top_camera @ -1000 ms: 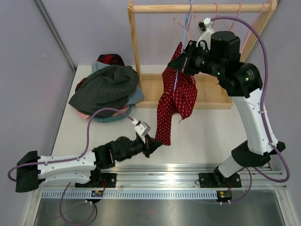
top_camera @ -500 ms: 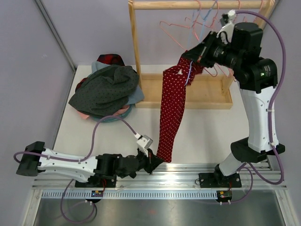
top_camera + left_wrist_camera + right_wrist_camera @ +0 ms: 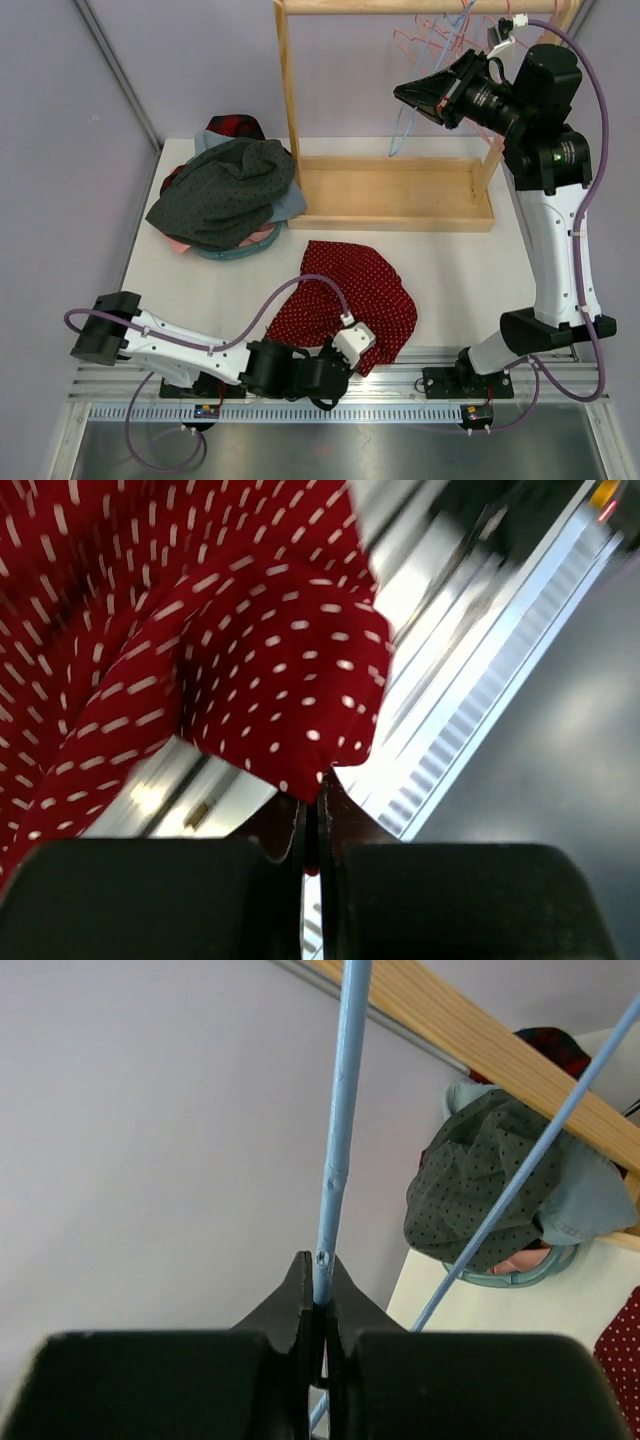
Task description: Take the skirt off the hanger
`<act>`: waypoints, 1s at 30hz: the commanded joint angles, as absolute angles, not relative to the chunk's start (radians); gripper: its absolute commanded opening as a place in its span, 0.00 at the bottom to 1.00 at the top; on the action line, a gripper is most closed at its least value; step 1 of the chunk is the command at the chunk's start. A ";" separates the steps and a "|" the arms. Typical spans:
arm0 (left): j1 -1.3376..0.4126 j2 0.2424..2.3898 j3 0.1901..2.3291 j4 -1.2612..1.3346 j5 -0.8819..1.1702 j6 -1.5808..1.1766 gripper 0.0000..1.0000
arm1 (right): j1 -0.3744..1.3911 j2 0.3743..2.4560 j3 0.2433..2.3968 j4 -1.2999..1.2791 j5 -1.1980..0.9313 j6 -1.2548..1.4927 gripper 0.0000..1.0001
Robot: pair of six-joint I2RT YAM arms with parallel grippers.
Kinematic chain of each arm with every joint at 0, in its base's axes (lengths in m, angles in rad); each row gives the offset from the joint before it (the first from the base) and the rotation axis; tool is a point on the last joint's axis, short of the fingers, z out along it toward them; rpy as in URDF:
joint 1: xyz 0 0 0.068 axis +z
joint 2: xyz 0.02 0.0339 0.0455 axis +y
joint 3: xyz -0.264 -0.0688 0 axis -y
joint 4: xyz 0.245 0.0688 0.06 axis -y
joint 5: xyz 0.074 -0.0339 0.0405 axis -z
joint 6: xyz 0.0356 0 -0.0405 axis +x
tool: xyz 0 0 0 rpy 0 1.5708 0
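Note:
The skirt, red with white dots, lies crumpled on the table in front of the rack, off the hanger. My left gripper is low at the table's near edge, shut on the skirt's hem; in the left wrist view the hem runs into the closed jaws. The blue wire hanger is bare and hangs high by the rack's right side. My right gripper is shut on it; the right wrist view shows the blue wire pinched between the fingertips.
A wooden rack stands at the back, with pink hangers on its top bar. A heap of clothes in a round basin sits at the back left. A metal rail runs along the near edge.
The skirt has slid off the hanger and dropped onto the table as my left gripper pulled its hem down and toward the near edge. My right gripper lifted the bare hanger up and right.

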State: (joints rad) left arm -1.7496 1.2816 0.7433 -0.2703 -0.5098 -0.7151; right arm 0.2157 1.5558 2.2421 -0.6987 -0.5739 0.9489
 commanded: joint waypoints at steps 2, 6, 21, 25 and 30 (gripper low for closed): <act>-1.659 1.201 1.010 -0.391 -0.650 -0.463 0.00 | 0.216 1.428 2.105 -0.486 -0.725 0.959 0.00; -1.479 1.135 1.135 -0.408 -0.586 -0.264 0.00 | 0.218 1.385 1.942 -0.453 -0.782 0.971 0.00; -0.514 1.587 2.314 -0.575 -0.301 0.109 0.00 | 0.235 1.756 2.253 -0.546 -0.810 0.894 0.00; -0.281 1.765 2.505 -0.500 -0.252 0.005 0.00 | 0.236 1.853 2.333 -0.554 -0.798 0.900 0.00; -0.134 1.897 2.225 -0.457 -0.111 -0.213 0.00 | 0.252 1.898 2.338 -0.557 -0.787 0.893 0.00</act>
State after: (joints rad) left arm -0.1806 1.7767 2.3718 -0.4442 -0.2440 -0.0765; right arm 0.2321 1.9049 2.3001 -0.5774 -0.7795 0.9146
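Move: The red dotted skirt is already pinched in my left hand, with its middle about 18 cm ahead, a centimetre to the right and 8 cm below. The clothes pile on the basket lies some 43 cm ahead and 30 cm to the left, slightly lower; the rack's tray is roughly 53 cm ahead and 17 cm right. From my right hand, holding the blue hanger, the rack bar's middle is about 20 cm ahead, 7 cm right and 6 cm higher. I sweep the skirt up fast with my left hand, then on forward and left to the clothes pile, nearly 50 cm forward and as high, easing down slightly at the end; the wrist swings counter-clockwise and the fingers tip upward, staying shut. My right hand keeps the blue hanger, dips back a little, then carries it forward, down and somewhat left. ##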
